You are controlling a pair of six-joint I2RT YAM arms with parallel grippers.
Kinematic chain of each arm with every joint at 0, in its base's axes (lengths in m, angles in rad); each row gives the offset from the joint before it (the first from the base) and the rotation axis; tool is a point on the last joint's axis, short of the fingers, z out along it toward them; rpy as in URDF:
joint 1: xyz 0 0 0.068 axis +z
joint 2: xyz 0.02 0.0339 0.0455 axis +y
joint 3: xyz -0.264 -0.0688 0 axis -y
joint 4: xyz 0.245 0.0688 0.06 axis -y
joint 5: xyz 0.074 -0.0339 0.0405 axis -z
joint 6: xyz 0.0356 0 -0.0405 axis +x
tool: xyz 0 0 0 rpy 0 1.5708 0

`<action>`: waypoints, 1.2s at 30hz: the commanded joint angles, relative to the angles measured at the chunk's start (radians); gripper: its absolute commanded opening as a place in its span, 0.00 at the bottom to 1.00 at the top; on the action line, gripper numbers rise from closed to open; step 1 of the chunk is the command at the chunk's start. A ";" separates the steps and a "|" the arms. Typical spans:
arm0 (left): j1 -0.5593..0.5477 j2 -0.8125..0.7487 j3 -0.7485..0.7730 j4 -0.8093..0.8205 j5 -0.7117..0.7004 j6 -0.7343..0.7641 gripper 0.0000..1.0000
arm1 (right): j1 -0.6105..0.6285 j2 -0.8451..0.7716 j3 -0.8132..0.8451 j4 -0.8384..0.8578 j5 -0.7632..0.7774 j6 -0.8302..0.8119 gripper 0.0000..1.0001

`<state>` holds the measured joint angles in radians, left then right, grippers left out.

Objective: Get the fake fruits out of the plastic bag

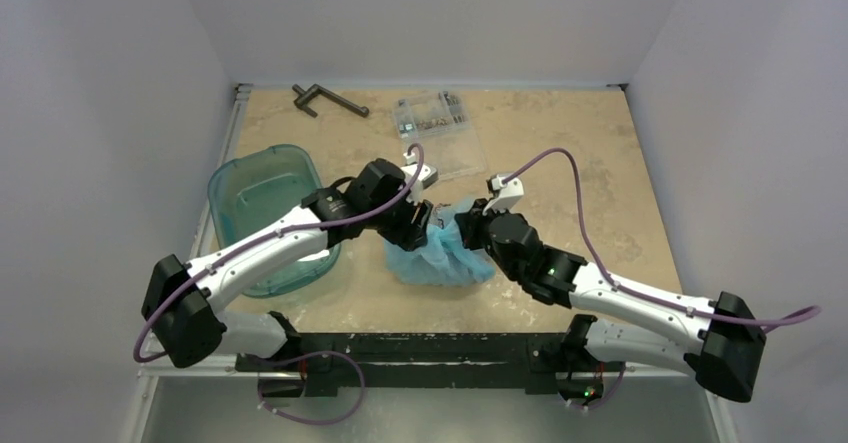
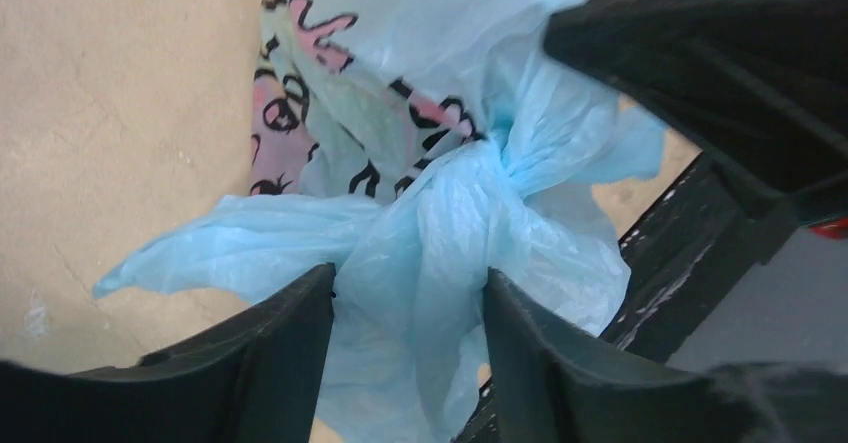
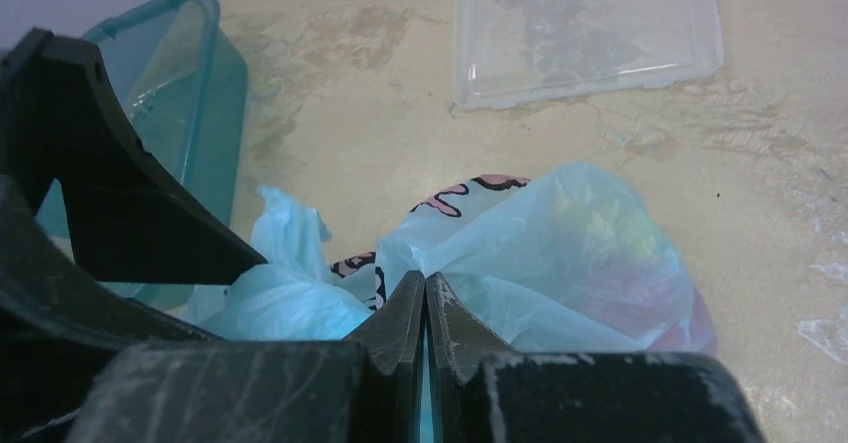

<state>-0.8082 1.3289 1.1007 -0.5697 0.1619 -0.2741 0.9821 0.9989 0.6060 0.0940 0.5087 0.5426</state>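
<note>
The plastic bag (image 1: 440,258) lies in the middle of the table, light blue with a panel of dark and pink writing (image 2: 300,113). Its top is twisted into a knot (image 2: 470,178). My left gripper (image 1: 420,225) is closing on the bunched plastic just under the knot (image 2: 410,293). My right gripper (image 1: 465,231) is shut on a thin fold of the bag (image 3: 426,288) from the other side. The fake fruits show only as faint red and yellow-green tints through the plastic (image 3: 640,273). Their shapes are hidden.
A teal translucent tub (image 1: 262,188) stands to the left of the bag, also in the right wrist view (image 3: 190,73). A clear flat parts box (image 1: 438,128) lies behind the bag. A dark metal tool (image 1: 328,99) lies at the far edge.
</note>
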 commanded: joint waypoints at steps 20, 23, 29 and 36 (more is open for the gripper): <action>-0.006 -0.258 -0.327 0.238 -0.004 -0.141 0.00 | 0.000 -0.076 0.173 -0.440 -0.180 -0.014 0.55; -0.005 -0.269 -0.325 0.249 0.010 -0.153 0.00 | 0.000 -0.069 0.159 -0.403 -0.338 0.106 0.65; -0.005 -0.271 -0.318 0.257 0.021 -0.165 0.00 | 0.000 0.035 0.133 -0.323 -0.323 0.273 0.74; -0.004 -0.261 -0.316 0.269 0.052 -0.184 0.00 | 0.000 0.115 0.129 -0.206 -0.220 0.373 0.70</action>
<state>-0.8085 1.0767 0.7586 -0.3561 0.1772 -0.4294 0.9813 1.1007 0.7334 -0.2184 0.2283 0.8181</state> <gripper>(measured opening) 0.009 0.717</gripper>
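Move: The bag's knot, drawn up between the hands, lies about 2 cm to the left hand's right, level with it front to back and 4 cm lower; from the right hand, whose shut fingers hold a strand of the bag, it is 6 cm left, 3 back and 6 lower. The bag's body lies 5 cm right of the left hand, level and 10 below. From that hand the green tub's middle is some 34 cm left, 3 ahead and 12 down. The bag's blue loop by the knot is pinched by the closing left fingers as that hand sinks about 4.5 cm and shifts left, then eases back and up a little, still gripping. The right hand keeps its strand while drawing some 4 cm right and slightly down, then opens wide, lets go and swings back and left, then down, tipping its fingers down about 25 degrees to straddle the knot. ##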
